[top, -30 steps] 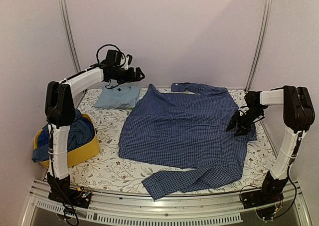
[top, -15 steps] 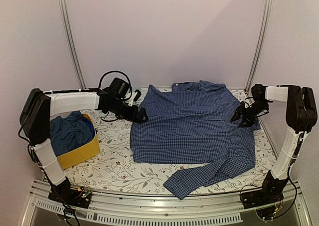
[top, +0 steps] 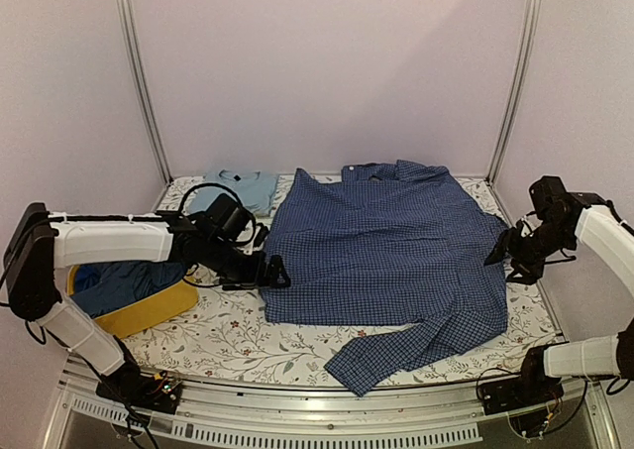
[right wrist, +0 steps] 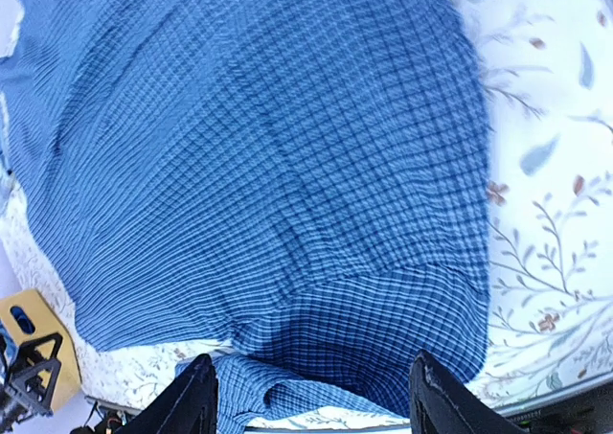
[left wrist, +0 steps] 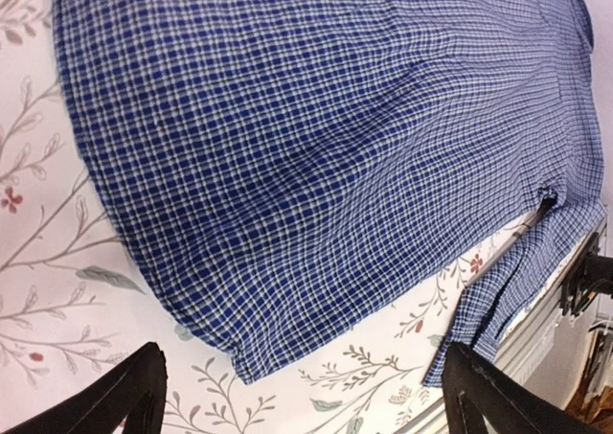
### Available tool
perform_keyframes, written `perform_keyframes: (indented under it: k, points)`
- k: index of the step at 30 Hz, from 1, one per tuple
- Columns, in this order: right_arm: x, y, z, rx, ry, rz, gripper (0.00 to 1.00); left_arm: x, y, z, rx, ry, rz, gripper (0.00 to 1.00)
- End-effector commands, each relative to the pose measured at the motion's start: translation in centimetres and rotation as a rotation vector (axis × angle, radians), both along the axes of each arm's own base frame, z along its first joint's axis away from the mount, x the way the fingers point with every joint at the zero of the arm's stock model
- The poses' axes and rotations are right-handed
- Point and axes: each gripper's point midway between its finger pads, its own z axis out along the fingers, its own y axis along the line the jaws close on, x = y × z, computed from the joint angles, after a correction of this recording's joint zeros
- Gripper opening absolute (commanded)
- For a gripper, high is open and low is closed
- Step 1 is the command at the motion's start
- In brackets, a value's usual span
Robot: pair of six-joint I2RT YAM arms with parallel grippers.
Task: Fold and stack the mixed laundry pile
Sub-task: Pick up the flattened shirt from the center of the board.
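Observation:
The navy-and-white checked shirt (top: 386,246) lies spread flat in the middle of the table, collar at the right, one sleeve (top: 396,355) trailing toward the front edge. My left gripper (top: 272,271) hovers open at the shirt's left hem; in the left wrist view the hem corner (left wrist: 239,362) lies between its wide-apart fingers (left wrist: 129,396), untouched. My right gripper (top: 500,256) stands open over the shirt's right edge, holding nothing; the right wrist view shows the cloth (right wrist: 268,166) below its fingers (right wrist: 441,400). A folded light blue T-shirt (top: 238,186) rests at the back left.
A yellow fabric basket (top: 163,310) with dark blue clothes (top: 119,279) in it sits at the left, under my left arm. The floral table cover (top: 228,335) shows bare in front of the shirt's left half. Metal rails run along the front edge.
My left arm swung from the back left down to the shirt's left hem. The right gripper drew back to the right and opened wider. The shirt shifted right early on, then stayed still.

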Motion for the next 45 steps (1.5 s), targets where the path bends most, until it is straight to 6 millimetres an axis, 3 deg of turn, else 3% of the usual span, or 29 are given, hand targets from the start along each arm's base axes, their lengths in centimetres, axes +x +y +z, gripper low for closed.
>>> perform_keyframes:
  k: [1, 9, 19, 25, 32, 39, 45]
  points:
    - [-4.6, -2.7, -3.3, -0.110, 0.196, -0.214, 0.67, -1.5, 1.3, -0.8, 0.012, 0.117, 0.187, 1.00]
    - [-6.9, -3.6, -7.4, -0.169, 0.320, -0.243, 0.62, -4.3, 3.3, -2.3, 0.055, 0.268, 0.324, 0.94]
    - [-7.0, -3.3, -9.4, -0.159, 0.399, -0.225, 0.56, -5.5, 3.1, -4.0, 0.036, 0.333, 0.335, 0.84]
    - [-6.9, -3.3, -9.7, -0.161, 0.428, -0.224, 0.38, -5.6, 2.2, -5.0, 0.013, 0.358, 0.320, 0.81]
    - [-6.9, -3.1, -9.9, -0.156, 0.435, -0.209, 0.02, -5.7, 1.9, -5.5, 0.019, 0.372, 0.320, 0.81]
    - [-5.5, -1.7, -8.9, -0.068, 0.372, -0.171, 0.00, -5.4, 1.6, -5.4, 0.010, 0.359, 0.326, 0.81]
    - [-5.6, -1.3, -7.2, -0.036, 0.319, -0.169, 0.00, -5.7, 1.5, -6.0, 0.011, 0.367, 0.331, 0.73]
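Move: The right hand goes for the checked shirt's right-hand edge, about 7 cm back, 3 cm to its right and 11 cm below; the near sleeve lies around 17 cm back and 20 cm to its left. From the left hand, the shirt's near-left corner is some 6 cm back, 1 cm right and 7 cm below, with the yellow basket roughly 30 cm left and 2 cm back. The right fingers shut on the shirt's right-hand edge and pinch it, after the hand sinks about 10 cm while drawing back and slightly right, fingertips tilting back towards its base; holding the cloth, it then starts up and slightly forward and left. The left hand comes down and back about 5 cm each, bowing left on the way, to the near-left corner, turning counter-clockwise with fingertips swinging back, and partly narrows its still-open fingers. ##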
